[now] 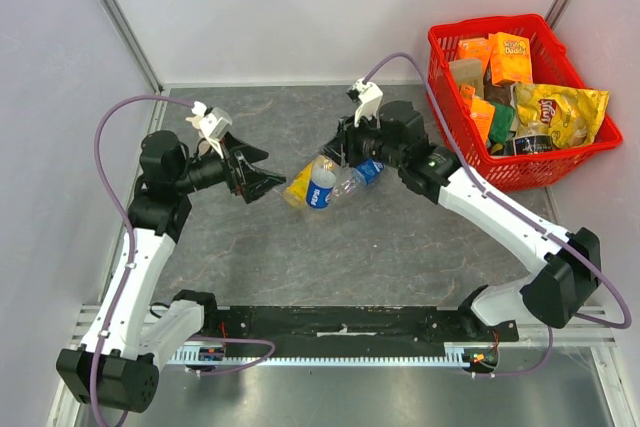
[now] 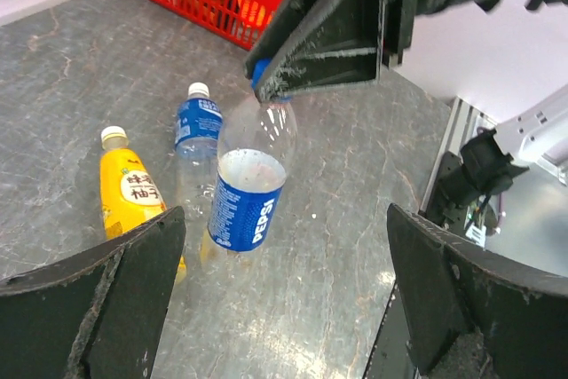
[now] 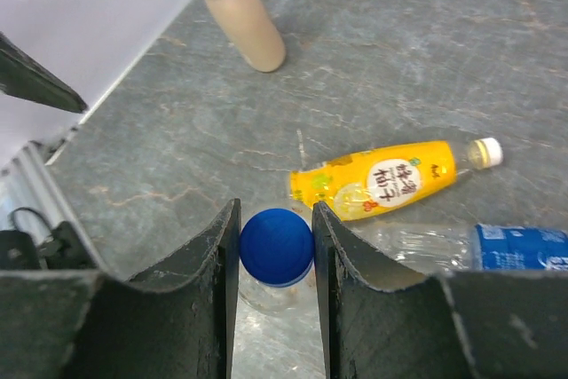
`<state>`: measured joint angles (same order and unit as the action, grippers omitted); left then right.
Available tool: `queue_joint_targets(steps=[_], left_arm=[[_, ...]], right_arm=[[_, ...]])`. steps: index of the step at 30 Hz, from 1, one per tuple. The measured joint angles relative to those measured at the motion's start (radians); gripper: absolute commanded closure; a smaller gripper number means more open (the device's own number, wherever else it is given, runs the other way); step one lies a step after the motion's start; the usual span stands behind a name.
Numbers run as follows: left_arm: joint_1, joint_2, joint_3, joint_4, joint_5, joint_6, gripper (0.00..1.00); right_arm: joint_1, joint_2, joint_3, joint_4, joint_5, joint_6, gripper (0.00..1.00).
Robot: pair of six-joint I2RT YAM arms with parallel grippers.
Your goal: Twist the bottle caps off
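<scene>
My right gripper (image 3: 276, 250) is shut on the blue cap (image 3: 276, 246) of a Pepsi bottle (image 2: 248, 193), which hangs tilted below it with no liquid inside. The same bottle (image 1: 320, 185) shows mid-table in the top view. A yellow juice bottle (image 2: 131, 197) with a white cap (image 2: 113, 135) lies beside it. Next to that lies a clear bottle (image 2: 197, 130) with a blue label and a white cap (image 2: 199, 90). My left gripper (image 2: 288, 237) is wide open, facing the Pepsi bottle from the left, touching nothing.
A red basket (image 1: 437, 57) full of snack packs stands at the back right. A beige pump-top soap bottle (image 3: 240, 11) stands on the table beyond the bottles. Grey walls close in the left and far sides.
</scene>
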<state>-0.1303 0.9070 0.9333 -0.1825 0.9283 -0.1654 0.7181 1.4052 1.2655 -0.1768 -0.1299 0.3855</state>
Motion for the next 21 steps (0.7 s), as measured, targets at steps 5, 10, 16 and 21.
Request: queue_joint_targets(steps=[5,10,16,21], left_arm=[[0.000,0.001,-0.011,-0.010,0.061,0.028,0.00],[0.000,0.013,-0.018,-0.010,0.117,0.048,0.00],[0.000,0.027,-0.024,-0.022,0.156,0.068,0.01],[-0.003,0.033,-0.035,-0.026,0.189,0.077,0.03]], right_arm=[[-0.065,0.000,0.001,0.053,-0.236,0.061,1.00],[-0.065,-0.004,0.000,0.194,-0.430,0.128,1.00],[-0.064,-0.016,0.000,0.285,-0.518,0.166,1.00],[-0.064,-0.017,0.001,0.321,-0.534,0.192,1.00]])
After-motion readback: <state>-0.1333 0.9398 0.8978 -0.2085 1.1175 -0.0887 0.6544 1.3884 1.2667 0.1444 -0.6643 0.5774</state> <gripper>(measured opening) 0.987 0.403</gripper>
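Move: The Pepsi bottle hangs upright-ish with its blue cap in the right hand, its middle about 1 cm back, 2 cm left and 9 cm below that hand. From the wide-open left hand it is some 5 cm ahead, 12 cm right and 12 cm lower. The right hand's goal, the left gripper, lies about 6 cm back, 13 cm left and 3 cm up. On the table, 27 cm below the left hand, lie the yellow bottle, 13 cm ahead and 8 cm right, and a clear bottle, 13 cm ahead and 20 cm right. Still pinching the blue cap, the right hand carries the Pepsi bottle up about 9 cm while drawing it back some 5 cm and a little left, rolling and swinging counter-clockwise so that the bottle's bottom tips out towards the left gripper. The left hand, fingers staying wide open, eases back and down by 2 cm or so and turns roughly 10 degrees clockwise, squaring its gap to the bottle's body; no grip on the bottle is made yet. ##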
